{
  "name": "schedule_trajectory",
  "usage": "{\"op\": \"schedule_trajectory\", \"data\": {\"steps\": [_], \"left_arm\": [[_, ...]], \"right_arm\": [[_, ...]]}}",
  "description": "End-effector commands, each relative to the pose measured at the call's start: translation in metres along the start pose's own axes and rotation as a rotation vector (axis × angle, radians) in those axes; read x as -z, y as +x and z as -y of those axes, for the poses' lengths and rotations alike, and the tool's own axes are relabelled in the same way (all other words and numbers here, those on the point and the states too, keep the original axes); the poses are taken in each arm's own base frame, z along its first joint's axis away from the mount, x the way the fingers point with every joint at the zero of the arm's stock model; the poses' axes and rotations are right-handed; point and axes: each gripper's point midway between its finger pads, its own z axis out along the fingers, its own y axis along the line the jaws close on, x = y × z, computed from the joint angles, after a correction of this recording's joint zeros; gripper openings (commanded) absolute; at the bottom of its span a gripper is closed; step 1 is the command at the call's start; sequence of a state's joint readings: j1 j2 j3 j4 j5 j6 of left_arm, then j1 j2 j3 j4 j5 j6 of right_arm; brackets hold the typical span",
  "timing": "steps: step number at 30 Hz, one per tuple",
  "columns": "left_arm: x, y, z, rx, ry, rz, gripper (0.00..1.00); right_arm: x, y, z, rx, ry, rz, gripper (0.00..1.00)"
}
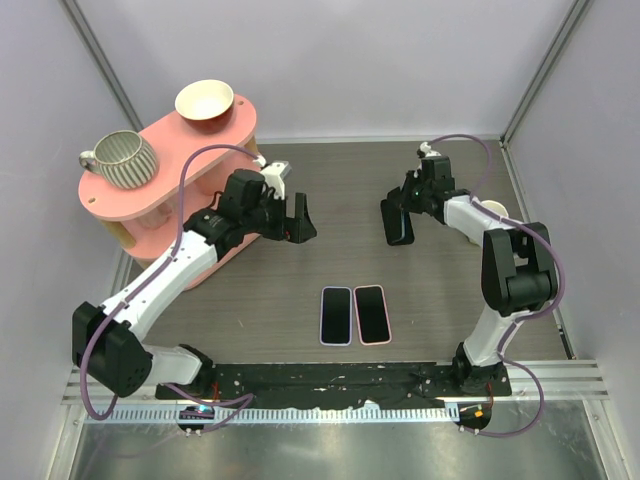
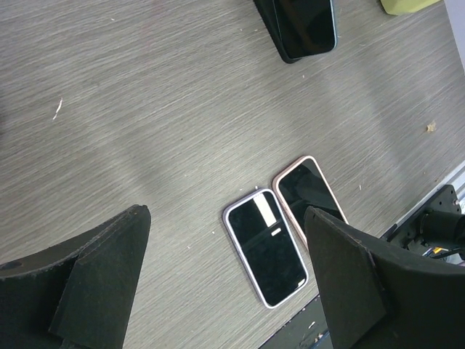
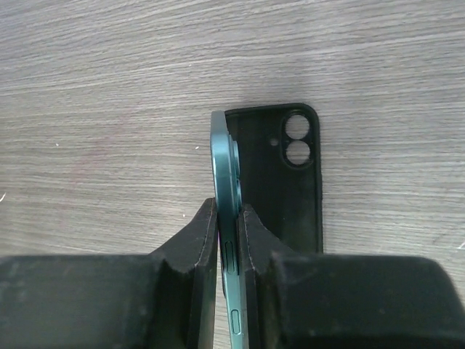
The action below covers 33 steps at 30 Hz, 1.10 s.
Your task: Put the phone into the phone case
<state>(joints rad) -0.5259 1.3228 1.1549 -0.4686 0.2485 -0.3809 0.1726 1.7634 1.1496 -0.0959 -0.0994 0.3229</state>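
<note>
My right gripper [image 3: 229,211] is shut on a teal phone [image 3: 224,163], which it holds on its long edge with the side buttons facing the camera. Just right of the phone, a black phone case [image 3: 287,193] lies flat on the table, open side up, with its two camera holes at the far end. The phone's lower edge stands along the case's left rim. In the top view the right gripper [image 1: 400,212] is over the case [image 1: 398,228] at the right middle. My left gripper [image 2: 227,213] hangs open above the table, holding nothing.
Two cased phones lie side by side near the front, one lilac [image 1: 336,314] and one pink [image 1: 371,313]. A pink stand [image 1: 175,190] at the back left carries a ribbed mug [image 1: 120,158] and a bowl [image 1: 204,100]. A pale object [image 1: 493,210] sits by the right wall.
</note>
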Motion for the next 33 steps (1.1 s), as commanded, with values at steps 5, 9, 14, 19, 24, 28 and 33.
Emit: {"op": "schedule_trajectory", "data": {"steps": [5, 9, 14, 19, 24, 28, 33], "left_arm": [[0.000, -0.008, 0.002, -0.038, 0.005, -0.003, 0.84], [-0.002, -0.004, 0.002, -0.027, 0.010, -0.019, 0.82], [-0.003, -0.005, 0.005, -0.027, 0.012, -0.017, 0.80], [-0.007, -0.005, 0.006, -0.008, 0.009, -0.021, 0.79], [-0.014, -0.007, 0.008, 0.005, -0.002, -0.033, 0.77], [-0.024, -0.008, 0.013, 0.030, -0.004, -0.051, 0.73], [-0.051, -0.002, 0.021, 0.041, -0.027, -0.088, 0.71]], "right_arm": [[0.010, 0.003, -0.039, -0.046, -0.198, -0.051, 0.01], [0.015, 0.014, -0.046, -0.103, -0.246, -0.071, 0.01], [0.017, 0.032, -0.056, -0.149, -0.321, -0.091, 0.01], [0.023, 0.057, -0.068, -0.181, -0.371, -0.133, 0.01], [0.028, 0.065, -0.078, -0.211, -0.401, -0.125, 0.01], [0.032, 0.063, -0.076, -0.234, -0.382, -0.104, 0.01], [0.031, 0.063, -0.064, -0.196, -0.319, -0.084, 0.01]]}}
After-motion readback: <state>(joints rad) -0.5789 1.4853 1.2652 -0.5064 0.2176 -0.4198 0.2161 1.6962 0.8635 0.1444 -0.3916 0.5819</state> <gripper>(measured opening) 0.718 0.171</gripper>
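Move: Roughly 4 cm below the right hand, 3 cm back and 1 cm left, is the middle of the open black case; the hand already holds the phone leaning over it. The pink-cased phone lies about 28 cm back and 8 cm left, the purple-cased phone 28 cm back and 18 cm left, and the yellow mug 4 cm back and 22 cm right. From the empty left hand, the black case is some 24 cm right, 12 cm ahead and 16 cm below. Keeping its pinch on the phone's raised right edge, the right hand drags phone and black case back and left, about 7 cm each way, sinking some 3 cm and rolling left side up about 20 degrees to lay the phone flatter. The left hand first sinks a little, then drifts about 3 cm right towards the case, its fingers closing partway on nothing. ##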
